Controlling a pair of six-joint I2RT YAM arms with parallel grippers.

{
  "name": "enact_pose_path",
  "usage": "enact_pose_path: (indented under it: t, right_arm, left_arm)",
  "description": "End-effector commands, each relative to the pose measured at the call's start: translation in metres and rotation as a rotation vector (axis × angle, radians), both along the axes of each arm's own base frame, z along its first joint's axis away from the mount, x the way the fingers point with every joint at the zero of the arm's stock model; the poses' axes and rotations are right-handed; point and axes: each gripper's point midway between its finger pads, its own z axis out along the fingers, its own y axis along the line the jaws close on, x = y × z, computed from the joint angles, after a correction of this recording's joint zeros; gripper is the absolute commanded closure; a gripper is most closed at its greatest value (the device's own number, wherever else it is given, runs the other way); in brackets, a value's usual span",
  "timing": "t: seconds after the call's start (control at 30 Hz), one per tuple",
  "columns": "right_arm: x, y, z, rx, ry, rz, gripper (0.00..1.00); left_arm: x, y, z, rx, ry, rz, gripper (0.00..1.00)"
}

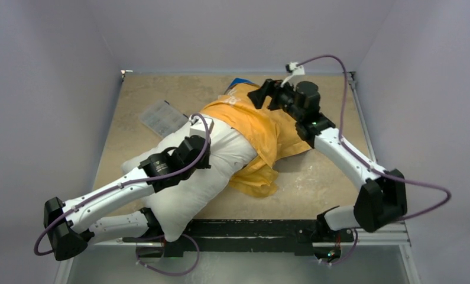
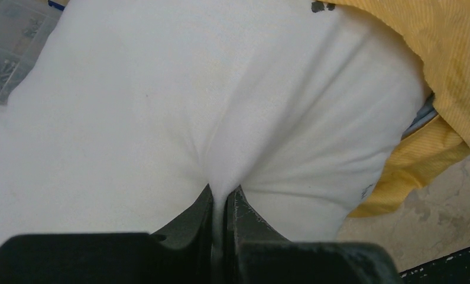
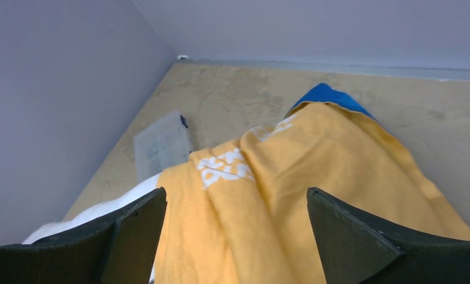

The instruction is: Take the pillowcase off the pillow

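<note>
The white pillow [image 1: 185,189] lies slantwise across the table, its far end still inside the orange-yellow pillowcase [image 1: 262,127]. My left gripper [image 2: 223,195] is shut on a pinched fold of the pillow [image 2: 161,106] near its middle. The bunched pillowcase [image 2: 451,65] covers the pillow's far right end in that view. My right gripper [image 3: 237,201] hangs open above the pillowcase [image 3: 315,171], its fingers wide apart and holding nothing. White lettering [image 3: 223,167] and a blue edge [image 3: 327,94] show on the cloth.
A clear plastic parts box [image 1: 161,117] lies on the table at the back left, beside the pillow. Grey walls close in the table on three sides. A black rail [image 1: 250,228] runs along the near edge between the arm bases.
</note>
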Motion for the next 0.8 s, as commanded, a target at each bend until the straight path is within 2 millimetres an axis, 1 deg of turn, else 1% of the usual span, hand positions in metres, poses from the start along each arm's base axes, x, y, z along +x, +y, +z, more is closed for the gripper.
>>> enact_pose_path:
  t: [0.0, 0.1, 0.13, 0.2, 0.23, 0.27, 0.33, 0.37, 0.4, 0.43, 0.47, 0.5, 0.57, 0.63, 0.7, 0.77]
  right_arm:
    - [0.017, 0.045, -0.041, -0.108, 0.068, 0.051, 0.09]
    - [0.024, 0.071, -0.062, -0.14, 0.1, 0.078, 0.1]
    - [0.029, 0.073, -0.073, -0.155, 0.119, 0.07, 0.12]
    - [0.04, 0.071, -0.093, -0.188, 0.157, 0.028, 0.23]
    - [0.044, 0.069, -0.1, -0.203, 0.173, 0.007, 0.32]
    - [0.044, 0.068, -0.108, -0.207, 0.198, -0.002, 0.46]
    - [0.055, 0.052, -0.109, -0.213, 0.199, -0.08, 0.71]
    - [0.06, 0.042, -0.106, -0.212, 0.195, -0.113, 0.82]
    - [0.067, 0.029, -0.099, -0.206, 0.188, -0.15, 0.91]
    - [0.073, 0.016, -0.093, -0.198, 0.18, -0.186, 0.98]
    - [0.079, 0.001, -0.083, -0.183, 0.167, -0.224, 1.0]
    - [0.085, -0.016, -0.072, -0.168, 0.151, -0.263, 1.0]
    - [0.092, -0.049, -0.045, -0.133, 0.107, -0.342, 1.0]
    - [0.096, -0.075, -0.02, -0.105, 0.064, -0.408, 1.0]
    - [0.097, -0.094, 0.002, -0.08, 0.023, -0.448, 1.0]
    - [0.097, -0.106, 0.019, -0.059, -0.006, -0.472, 1.0]
  left_arm:
    - [-0.007, 0.001, -0.005, -0.016, 0.028, -0.02, 1.0]
    - [-0.009, 0.0, -0.006, -0.017, 0.032, -0.027, 1.0]
    - [-0.009, 0.0, -0.007, -0.018, 0.036, -0.031, 1.0]
    - [-0.011, -0.002, -0.009, -0.024, 0.042, -0.038, 1.0]
    - [-0.012, -0.001, -0.011, -0.024, 0.049, -0.038, 1.0]
    - [-0.013, -0.001, -0.012, -0.029, 0.054, -0.041, 1.0]
    - [-0.017, 0.0, -0.016, -0.04, 0.066, -0.043, 1.0]
    - [-0.019, 0.0, -0.017, -0.045, 0.071, -0.046, 1.0]
    - [-0.021, 0.001, -0.019, -0.053, 0.078, -0.047, 1.0]
    - [-0.023, 0.001, -0.021, -0.061, 0.083, -0.048, 1.0]
    - [-0.026, 0.003, -0.023, -0.063, 0.09, -0.047, 1.0]
    - [-0.027, 0.005, -0.025, -0.064, 0.094, -0.045, 1.0]
    - [-0.03, 0.009, -0.027, -0.066, 0.1, -0.035, 1.0]
    - [-0.032, 0.012, -0.025, -0.075, 0.096, -0.029, 1.0]
    - [-0.033, 0.016, -0.024, -0.077, 0.091, -0.021, 1.0]
    - [-0.033, 0.02, -0.02, -0.076, 0.079, -0.009, 1.0]
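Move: The printed fold of the pillowcase lies about 4 cm ahead of the open right hand, 8 cm to its left and 13 cm below. From that hand, the case's blue corner is some 17 cm ahead, 7 cm left and 20 cm down; the bared part of the pillow is 23 cm back and 25 cm left; the clear box is 7 cm ahead and 37 cm left. The left hand already pinches the pillow; the fold lies about 22 cm ahead of it, 9 cm right, nearly level. Down and left the right hand swoops, about 13 cm down with the fingers tipping downward, and they shut on the printed fold. It then pulls the pillowcase right by roughly 10 cm, rising a little and easing forward, while the wrist swings clockwise. The left hand keeps its pinch on the pillow, drifting 2 cm back and rolling its left side down. ##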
